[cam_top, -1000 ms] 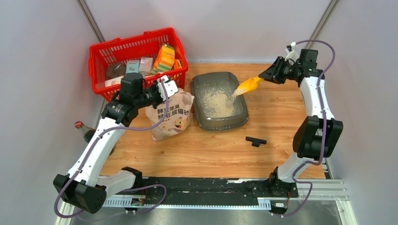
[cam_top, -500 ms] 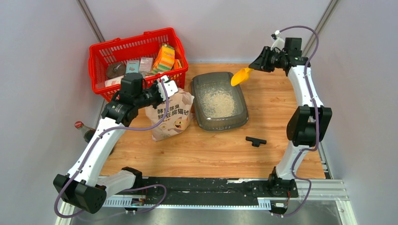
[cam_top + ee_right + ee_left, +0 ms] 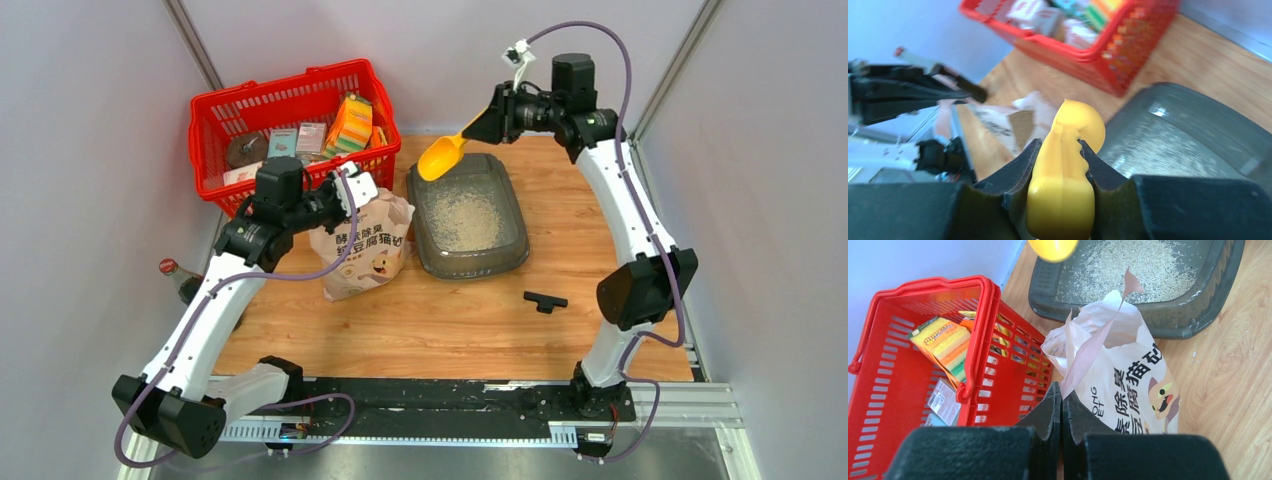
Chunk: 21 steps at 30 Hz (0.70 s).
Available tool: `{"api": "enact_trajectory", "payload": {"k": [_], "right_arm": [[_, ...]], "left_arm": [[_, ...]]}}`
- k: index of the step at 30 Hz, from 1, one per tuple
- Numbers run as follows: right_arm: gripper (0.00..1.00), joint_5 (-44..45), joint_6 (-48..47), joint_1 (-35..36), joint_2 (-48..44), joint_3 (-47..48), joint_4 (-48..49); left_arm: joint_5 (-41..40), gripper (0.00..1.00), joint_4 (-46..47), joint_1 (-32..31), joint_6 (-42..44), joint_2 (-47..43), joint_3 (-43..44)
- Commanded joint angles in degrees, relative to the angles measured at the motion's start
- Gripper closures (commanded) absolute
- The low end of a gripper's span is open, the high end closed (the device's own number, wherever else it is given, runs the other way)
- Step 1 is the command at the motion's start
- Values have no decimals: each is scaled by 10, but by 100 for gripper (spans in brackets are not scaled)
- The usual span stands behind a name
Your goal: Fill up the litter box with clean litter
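The dark grey litter box (image 3: 424, 255) lies mid-table with a patch of clean litter (image 3: 465, 218) on its floor. My right gripper (image 3: 490, 125) is shut on the handle of a yellow scoop (image 3: 440, 158), whose bowl hangs over the box's far left corner. The right wrist view shows the handle (image 3: 1068, 165) pinched between the fingers, with the litter box (image 3: 1198, 125) below. My left gripper (image 3: 350, 190) is shut on the torn top edge of the beige paper bag (image 3: 365, 250), which stands left of the box. In the left wrist view that edge runs into the closed jaws (image 3: 1062, 390), beyond them the bag (image 3: 1128, 370), the litter (image 3: 1128, 265) and the scoop (image 3: 1052, 247).
A red mesh basket (image 3: 290, 120) holding several packets stands at the far left, touching the bag. A bottle (image 3: 175, 275) stands at the left table edge. A small black T-shaped piece (image 3: 545, 300) lies on the wood in front of the box. Walls close in on three sides.
The right arm has swung the scoop leftward, from the box's right side where litter was falling from it, across to above the far left corner. The left arm and bag have not moved.
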Motion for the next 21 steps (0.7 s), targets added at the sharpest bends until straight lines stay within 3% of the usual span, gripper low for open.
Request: {"api": "enact_trajectory", "payload": {"k": [1,6,9,15,21], "right_arm": [[100,-64,-3,44,-37,-16,22],[100,-71,-10,84,-36,-13,9],[100,-39,-65,112,-20,5,-41],[100,72,-104,163,4,-6,-71],[100,212,-83,202,32,10,-42]], "left_arm": [[34,100,62,-6,-26,-24,3],[32,100,59,-6,-28,-31,-4],[31,100,62,-6,-29,-34,-6],[31,100,60,-6,-31,-43,-6],[29,100,57,-6,-34,-60,-15]]}}
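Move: My right hand, holding the yellow scoop, is headed for the open mouth of the litter bag, which lies about 18 cm to its left, 8 cm back and some 12 cm below. The litter box's middle is about 5 cm ahead of that hand, in line with it sideways, and 30 cm down; the red basket's middle lies roughly 42 cm left, 21 cm ahead and 20 cm below. From my left hand, the bag's mouth is about 7 cm right, 5 cm ahead and 5 cm lower. I swing the scoop off the litter box towards the bag's mouth with my right hand, about 11 cm left and 7 cm back. It first runs nearly level with a slight rise, turning some 15 degrees counter-clockwise, then sinks about 5 cm below its starting height as its left side tips down by roughly 10 degrees. My left fingers keep pinching the bag's top edge, easing back about 1 cm. ##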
